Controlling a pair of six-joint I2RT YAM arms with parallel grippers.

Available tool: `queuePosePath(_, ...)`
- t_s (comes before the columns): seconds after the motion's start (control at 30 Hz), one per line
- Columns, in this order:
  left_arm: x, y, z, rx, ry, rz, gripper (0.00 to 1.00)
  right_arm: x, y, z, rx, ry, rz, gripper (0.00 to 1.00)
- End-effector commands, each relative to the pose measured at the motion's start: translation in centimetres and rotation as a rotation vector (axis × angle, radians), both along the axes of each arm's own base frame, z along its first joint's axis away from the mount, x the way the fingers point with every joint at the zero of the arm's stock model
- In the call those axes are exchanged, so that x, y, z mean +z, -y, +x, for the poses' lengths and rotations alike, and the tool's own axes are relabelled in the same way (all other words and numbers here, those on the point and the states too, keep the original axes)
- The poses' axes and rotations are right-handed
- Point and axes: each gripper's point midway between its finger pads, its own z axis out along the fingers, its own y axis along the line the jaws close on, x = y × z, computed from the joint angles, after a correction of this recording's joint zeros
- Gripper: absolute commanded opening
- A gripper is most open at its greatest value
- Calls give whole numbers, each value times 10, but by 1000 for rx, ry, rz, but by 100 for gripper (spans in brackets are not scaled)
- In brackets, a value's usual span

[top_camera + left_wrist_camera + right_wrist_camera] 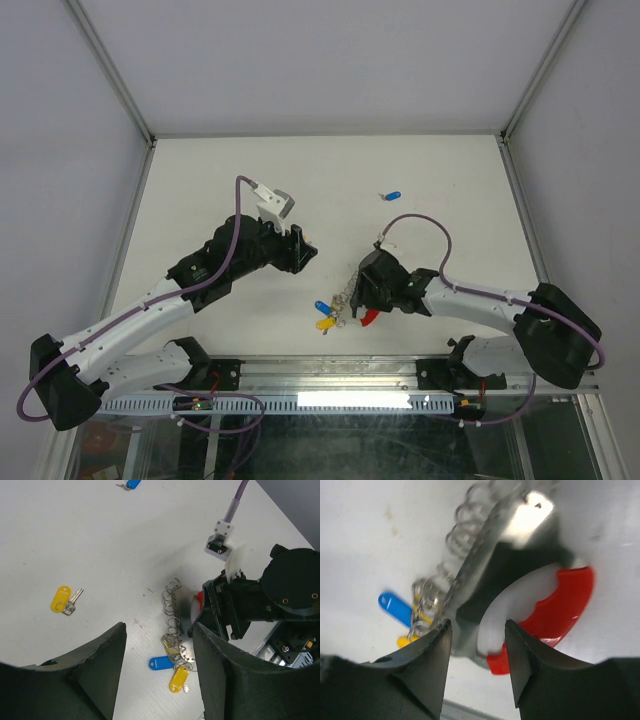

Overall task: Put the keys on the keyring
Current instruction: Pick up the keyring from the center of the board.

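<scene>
The keyring [347, 297] lies on the table in front of the right arm, a grey chain of small rings with a red curved strip [369, 318]. A blue key [321, 307] and a yellow key [325, 324] sit at its near end. My right gripper [477, 627] stands open just over the keyring's metal body [485, 565], with the red strip [560, 610] beside its right finger. My left gripper [159, 627] is open and holds nothing, hovering high to the left of the keyring. A loose yellow key [62, 600] lies to the left.
Another loose blue key [392, 195] lies farther back on the white table [200, 180]; it also shows at the top of the left wrist view as the blue key [131, 484]. Grey walls enclose the table. The two grippers stand close together.
</scene>
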Motion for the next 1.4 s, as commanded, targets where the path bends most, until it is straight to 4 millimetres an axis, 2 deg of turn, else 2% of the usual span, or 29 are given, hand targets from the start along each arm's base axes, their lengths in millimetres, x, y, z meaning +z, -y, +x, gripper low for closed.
queuePosePath(0.0,17,3,4,-10,44,-50,55,2,58,24,-148,49,-206,50)
queuePosePath(0.1,18,1,3,-7,49,-48,55,6,78,41,-184,70,-251,51)
queuePosePath(0.2,19,-1,3,-5,53,-46,55,10,82,66,-199,98,-218,52)
queuePosePath(0.37,21,-3,2,-6,60,-41,55,15,57,96,-149,93,-72,52)
queuePosePath(0.5,24,-7,2,4,67,-37,55,8,39,104,-118,50,13,52)
queuePosePath(0.63,24,-11,1,15,70,-36,56,10,20,109,-54,55,81,52)
queuePosePath(0.8,22,-11,1,16,67,-34,56,21,-14,106,122,80,170,53)
queuePosePath(0.9,21,-10,2,16,62,-34,56,23,-37,94,265,91,166,53)
queuePosePath(1.0,20,-11,4,23,60,-39,56,23,-59,68,436,101,150,53)
queuePosePath(1.07,20,-12,6,29,61,-42,56,23,-65,53,535,116,131,52)
queuePosePath(1.13,18,-14,7,33,59,-39,56,27,-63,48,558,150,98,51)
queuePosePath(1.27,16,-20,11,62,60,-47,56,57,-55,65,455,270,62,45)
queuePosePath(1.37,19,-32,18,112,66,-63,56,81,-60,77,376,344,39,44)
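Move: Just below my right fingertips lies the keyring, flat on the board, its middle about 3 cm ahead and 1 cm left, some 2 cm down; its free end points forward and its red handle faces right. The blue key is about 7 cm left, level with me, and the yellow key 7 cm left and 3 cm back. From my raised left hand the keyring is roughly 7 cm right, 1 cm ahead and 19 cm below. I swing my right hand counter-clockwise in a low loop at the keyring, fingers staying half open: right and forward about 8 cm, on forward, then left some 14 cm while drawing back about 6 cm. My wrist first turns slightly clockwise, then roughly 40 degrees counter-clockwise, turning the keyring, before I lift about 2 cm. ##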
